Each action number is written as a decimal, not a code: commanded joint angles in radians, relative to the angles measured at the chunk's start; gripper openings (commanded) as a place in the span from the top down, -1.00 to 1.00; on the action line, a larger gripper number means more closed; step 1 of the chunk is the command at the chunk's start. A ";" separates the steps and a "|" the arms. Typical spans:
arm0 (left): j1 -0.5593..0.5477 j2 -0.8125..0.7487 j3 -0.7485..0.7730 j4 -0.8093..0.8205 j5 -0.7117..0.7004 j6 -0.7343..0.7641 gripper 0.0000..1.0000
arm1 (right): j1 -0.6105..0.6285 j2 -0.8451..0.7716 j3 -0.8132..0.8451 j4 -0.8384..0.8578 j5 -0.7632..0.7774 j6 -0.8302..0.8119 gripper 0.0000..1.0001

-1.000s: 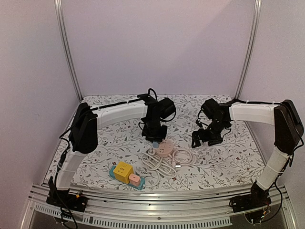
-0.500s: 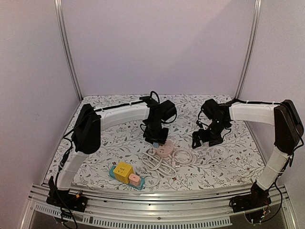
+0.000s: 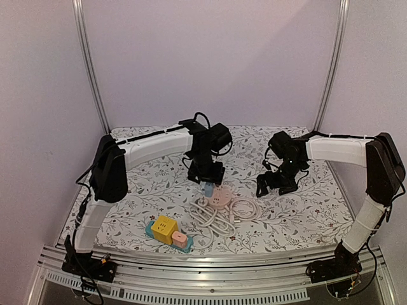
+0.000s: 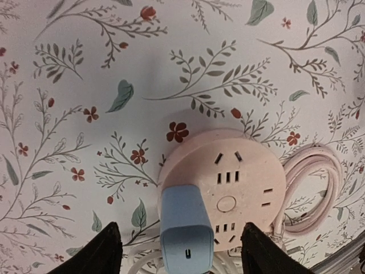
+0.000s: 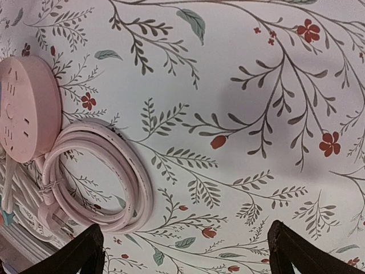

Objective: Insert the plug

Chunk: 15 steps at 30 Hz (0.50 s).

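A light blue plug (image 4: 185, 228) stands upright in the round pink power strip (image 4: 239, 182), at its back-left socket. My left gripper (image 4: 181, 250) hovers just above it, open, with a black finger on each side and a clear gap to the plug. From above, the plug (image 3: 208, 189) pokes out under the left gripper (image 3: 206, 180) at the strip's (image 3: 220, 199) back edge. My right gripper (image 3: 275, 184) hangs open over the flowered cloth to the strip's right, holding nothing. In the right wrist view its fingers (image 5: 85, 251) frame bare cloth.
The strip's pink cable (image 5: 97, 177) lies coiled beside it, its own plug (image 5: 54, 216) at the coil's edge. A white cable (image 3: 213, 219) loops in front. A yellow cube socket with a pink block on a teal base (image 3: 166, 230) sits front left.
My left gripper has opened off the blue plug and lifted back a little. The plug stays standing in the pink strip. The right arm has not moved.
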 commanded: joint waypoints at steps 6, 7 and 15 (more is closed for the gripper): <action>0.025 -0.194 0.017 -0.012 -0.038 0.027 -0.48 | -0.005 -0.022 0.035 -0.003 -0.001 0.035 -0.98; 0.025 -0.209 0.016 -0.012 -0.046 0.030 -0.50 | -0.005 -0.025 0.038 -0.003 -0.002 0.037 -0.97; 0.028 -0.358 -0.027 0.020 -0.148 0.072 -0.99 | -0.005 -0.079 0.115 0.009 -0.019 0.039 -0.98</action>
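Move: The blue plug stands on the left part of the round pink strip, straddled by the open left fingers: its middle is about 1 cm back of the left hand, 0 cm sideways and 2 cm below. The strip's middle is roughly 4 cm right and 2 cm back, the pink cord coil some 14 cm right and 7 cm back, and the white cord heap about 11 cm back, 2 cm right. From the right hand, the plug is about 26 cm left and 3 cm ahead, slightly lower. Lift the left gripper almost straight up, away from the blue plug it has already let go of, by about 14 cm at a quick, steady pace. Spread the fingers to fully open on the way and swing their tips some 15 degrees forward and to the right. Let the open, empty right gripper start to rise about 2 cm, easing forward as well. ##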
